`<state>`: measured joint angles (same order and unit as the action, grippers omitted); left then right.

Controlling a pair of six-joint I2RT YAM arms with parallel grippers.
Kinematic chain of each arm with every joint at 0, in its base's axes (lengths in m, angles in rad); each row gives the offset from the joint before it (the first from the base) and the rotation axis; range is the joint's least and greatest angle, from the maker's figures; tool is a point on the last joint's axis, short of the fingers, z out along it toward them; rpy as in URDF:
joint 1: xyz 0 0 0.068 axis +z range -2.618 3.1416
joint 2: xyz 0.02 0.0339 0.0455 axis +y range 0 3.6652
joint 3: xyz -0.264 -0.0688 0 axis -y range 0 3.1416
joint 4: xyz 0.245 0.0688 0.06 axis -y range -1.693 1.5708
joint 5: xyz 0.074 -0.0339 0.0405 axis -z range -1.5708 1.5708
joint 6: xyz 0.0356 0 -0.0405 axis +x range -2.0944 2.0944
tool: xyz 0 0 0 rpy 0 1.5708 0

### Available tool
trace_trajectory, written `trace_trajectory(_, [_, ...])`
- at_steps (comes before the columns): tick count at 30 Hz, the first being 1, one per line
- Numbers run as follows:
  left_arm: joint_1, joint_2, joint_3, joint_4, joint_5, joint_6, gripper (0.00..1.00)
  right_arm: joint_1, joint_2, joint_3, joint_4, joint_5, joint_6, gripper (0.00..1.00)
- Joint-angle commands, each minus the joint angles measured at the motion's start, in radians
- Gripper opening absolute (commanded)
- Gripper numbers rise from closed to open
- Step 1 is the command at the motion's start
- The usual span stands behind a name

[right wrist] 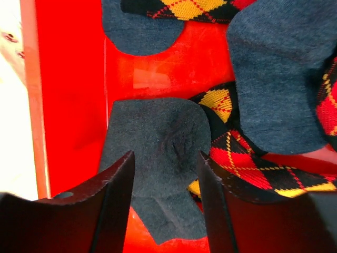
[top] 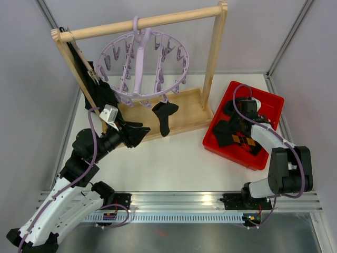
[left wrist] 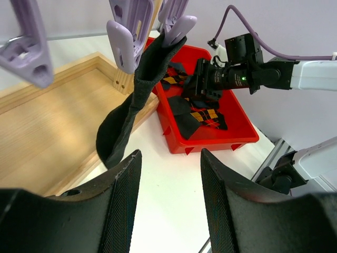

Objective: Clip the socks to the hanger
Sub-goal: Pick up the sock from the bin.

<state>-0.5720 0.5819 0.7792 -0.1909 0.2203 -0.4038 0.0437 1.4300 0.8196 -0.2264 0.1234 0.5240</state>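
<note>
The lilac hanger (top: 142,63) hangs by its hook from the wooden rail. One plain black sock (top: 164,117) dangles from a front clip (left wrist: 176,29); the same sock (left wrist: 131,105) shows in the upper left part of the left wrist view. My left gripper (top: 138,133) sits just left of and below it, open and empty (left wrist: 171,158). My right gripper (top: 235,113) is down in the red bin (top: 268,105), jaws apart, straddling a plain dark sock (right wrist: 158,142) lying flat. Argyle socks (right wrist: 247,163) and other plain ones (right wrist: 279,68) lie around it.
The wooden rail frame (top: 213,63) has a flat base board (top: 184,113) under the hanger. Dark cloth (top: 95,87) hangs by the frame's left post. Several empty clips (left wrist: 26,58) dangle near my left fingers. The bin wall (right wrist: 68,105) is just left of my right fingers.
</note>
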Motion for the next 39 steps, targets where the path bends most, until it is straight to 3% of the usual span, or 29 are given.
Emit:
trace_trajectory(1, [-0.005, 0.004, 0.029, 0.002, 0.022, -0.010, 0.55, 0.001, 0.018, -0.007, 0.076, -0.011, 0.022, 0.56])
trace_trajectory(6, [-0.005, 0.010, 0.032, 0.002, 0.024, -0.010, 0.55, 0.001, 0.053, -0.013, 0.093, -0.005, 0.025, 0.40])
trace_trajectory(15, [-0.005, 0.029, 0.037, 0.004, 0.025, -0.012, 0.55, 0.001, 0.083, -0.025, 0.114, 0.001, 0.036, 0.34])
trace_trajectory(22, [-0.005, 0.044, 0.032, 0.024, 0.059, -0.010, 0.55, -0.001, 0.058, -0.019, 0.099, 0.004, 0.036, 0.00])
trace_trajectory(28, [-0.005, 0.076, 0.041, 0.114, 0.194, -0.001, 0.53, 0.001, -0.078, 0.044, -0.005, 0.012, -0.005, 0.00])
trace_trajectory(39, [-0.025, 0.185, 0.114, 0.258, 0.310, -0.038, 0.54, 0.001, -0.330, 0.265, -0.207, -0.022, -0.068, 0.00])
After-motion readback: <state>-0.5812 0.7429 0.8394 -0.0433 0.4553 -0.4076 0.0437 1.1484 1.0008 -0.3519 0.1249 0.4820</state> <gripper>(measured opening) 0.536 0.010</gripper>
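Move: The plain dark sock in the red bin lies almost straight under the right gripper, about 3 cm below and maybe 1 cm to its left. A checked sock lies some 7 cm to the gripper's right, level with it; a second dark sock is about 8 cm right and 5 cm farther out, and a far dark sock about 10 cm ahead, all on the bin floor. From the left gripper the sock lies roughly 16 cm ahead, 34 cm right and 29 cm lower. Sink the half-open right gripper about 3 cm onto the plain dark sock, closing all the way until the fingers pinch its cloth. Then lift steeply, some 18 cm straight up, letting the fingers tip up by about 20 degrees. Late on, swing the empty left gripper about 4 cm right, turning it some 15 degrees clockwise and raising it slightly, its opening unchanged. ##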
